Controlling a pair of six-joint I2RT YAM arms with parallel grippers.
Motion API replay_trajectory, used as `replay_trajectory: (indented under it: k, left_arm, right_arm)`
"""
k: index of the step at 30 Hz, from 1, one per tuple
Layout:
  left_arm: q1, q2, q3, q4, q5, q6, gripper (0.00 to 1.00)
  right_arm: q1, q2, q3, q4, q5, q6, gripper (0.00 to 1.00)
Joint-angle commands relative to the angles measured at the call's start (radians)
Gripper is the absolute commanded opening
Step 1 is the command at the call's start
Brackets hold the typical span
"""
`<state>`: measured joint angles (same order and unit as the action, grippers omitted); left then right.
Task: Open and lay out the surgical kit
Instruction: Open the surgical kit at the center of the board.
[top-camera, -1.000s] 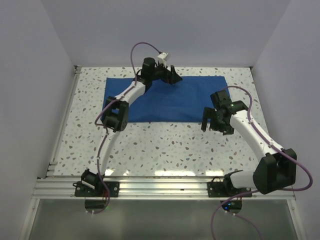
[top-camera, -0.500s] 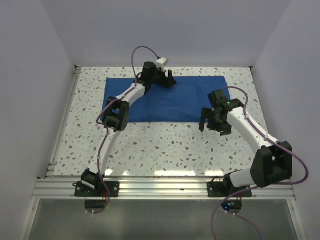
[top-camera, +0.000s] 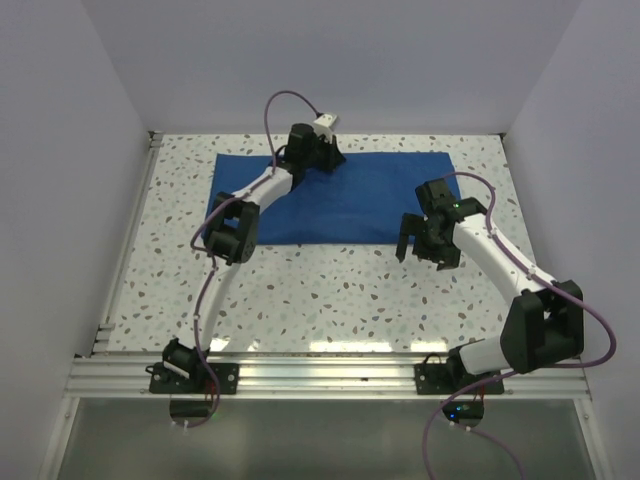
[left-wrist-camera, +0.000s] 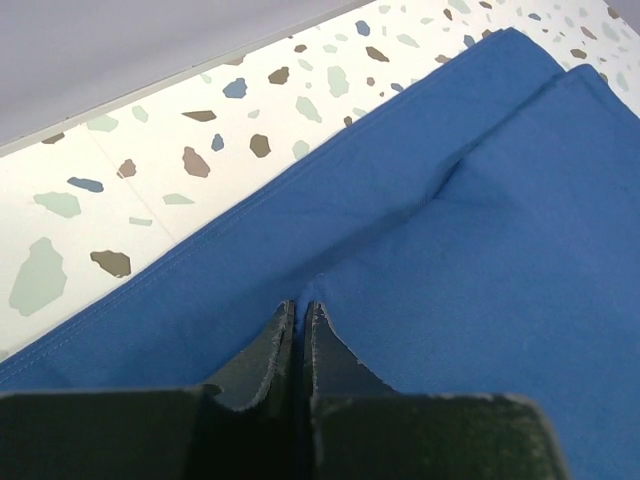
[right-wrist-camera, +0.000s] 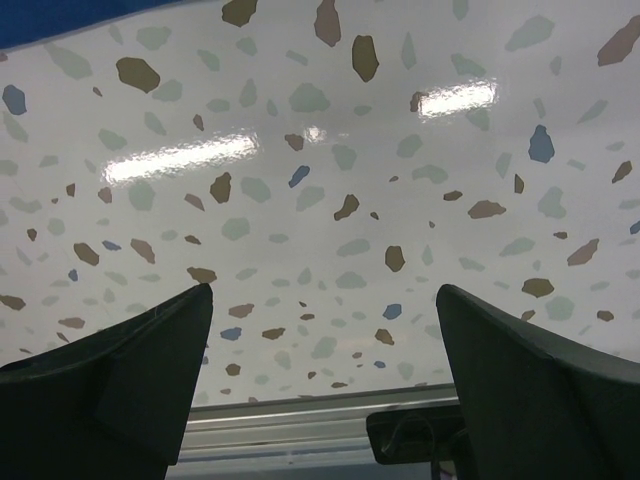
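Observation:
The surgical kit shows as a royal-blue cloth (top-camera: 365, 205) lying flat across the far half of the speckled table. My left gripper (top-camera: 332, 158) is down at the cloth's far edge, left of its middle. In the left wrist view its fingertips (left-wrist-camera: 303, 308) are pressed together with a ridge of the blue cloth (left-wrist-camera: 480, 230) pinched between them, where an upper layer's edge meets the layer below. My right gripper (top-camera: 421, 253) hangs open over bare table just off the cloth's near right corner. In the right wrist view the right gripper (right-wrist-camera: 325, 292) holds nothing, and a sliver of cloth (right-wrist-camera: 60, 18) shows top left.
The speckled table (top-camera: 320, 290) is boxed in by white walls at the back and both sides. An aluminium rail (top-camera: 330, 372) carrying both arm bases runs along the near edge, and it shows in the right wrist view as the rail (right-wrist-camera: 300, 425).
The left gripper has gone from open to shut on the cloth's far edge, shifting slightly toward the front. The right gripper drifted a little left and stays open.

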<state>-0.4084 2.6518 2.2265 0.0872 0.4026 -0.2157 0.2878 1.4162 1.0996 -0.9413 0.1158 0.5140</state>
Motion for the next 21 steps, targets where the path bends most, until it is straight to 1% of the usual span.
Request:
replay_trajectory:
  k: [1,5,6,7,11,12,13,15,16,17,18,19,20,21]
  left_arm:
    - [-0.001,-0.119,-0.008,0.048,-0.059,0.024,0.0]
    - [-0.001,-0.174,-0.025,0.033,-0.105,0.035,0.0]
    - [-0.003,-0.193,-0.05,0.032,-0.128,0.039,0.0]
    - [-0.004,-0.24,-0.07,0.034,-0.142,0.047,0.0]
    - [-0.021,-0.38,-0.22,0.028,-0.209,0.055,0.0]
    - [-0.026,-0.407,-0.244,0.014,-0.214,0.056,0.0]
    - [-0.039,-0.467,-0.272,0.0,-0.222,0.056,0.0]
    - [-0.061,-0.535,-0.368,-0.068,-0.241,0.058,0.0]
    - [-0.084,-0.617,-0.41,-0.085,-0.248,0.052,0.0]
    - [-0.098,-0.665,-0.503,-0.146,-0.257,0.041,0.0]
    - [-0.11,-0.715,-0.554,-0.165,-0.265,0.027,0.0]
    - [-0.137,-0.825,-0.612,-0.178,-0.257,-0.003,0.0]
    - [-0.156,-0.883,-0.719,-0.223,-0.255,-0.019,0.0]
    - [-0.174,-1.002,-0.775,-0.25,-0.261,-0.036,0.0]
  right_arm:
    - [0.002,0.001,-0.006,0.022,-0.01,0.015,0.99]
    - [0.002,0.007,0.0,0.03,-0.007,0.014,0.99]
    - [0.004,0.012,0.005,0.032,-0.004,0.012,0.99]
    - [0.004,0.015,0.015,0.032,0.001,0.009,0.99]
    - [0.002,0.036,0.058,0.036,0.019,-0.018,0.99]
    - [0.002,0.041,0.069,0.036,0.022,-0.023,0.99]
    - [0.004,0.056,0.097,0.036,0.03,-0.029,0.99]
    - [0.004,0.078,0.127,0.038,0.039,-0.037,0.99]
    - [0.002,0.095,0.159,0.047,0.039,-0.037,0.99]
    - [0.002,0.105,0.176,0.053,0.045,-0.04,0.99]
    - [0.002,0.115,0.193,0.061,0.05,-0.042,0.99]
    - [0.001,0.134,0.224,0.079,0.05,-0.042,0.99]
    - [0.001,0.145,0.238,0.087,0.054,-0.043,0.99]
    - [0.001,0.154,0.255,0.09,0.064,-0.043,0.99]
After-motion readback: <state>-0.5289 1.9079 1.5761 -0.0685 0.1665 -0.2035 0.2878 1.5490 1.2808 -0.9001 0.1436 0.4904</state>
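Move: The left hand already pinches the top flap of the surgical kit's wrap. The wrap's near edge, towards which the flap goes, has its middle about 28 cm back, 2 cm to the left and 7 cm below. The kit's middle lies some 13 cm back, 2 cm left and 5 below; the wrap's far edge is roughly 4 cm ahead, 2 cm left and 6 below. From the right hand, the near edge's middle is about 7 cm ahead, 20 left and 9 below. Up first, then back ever faster, the left hand peels the pinched flap off the kit towards the wrap's near edge, rising some 13 cm, coming back nearly 15 and keeping its grip. The right hand, fingers wide open and empty, sets off later, about 5 cm forward towards the wrap and slightly up. ##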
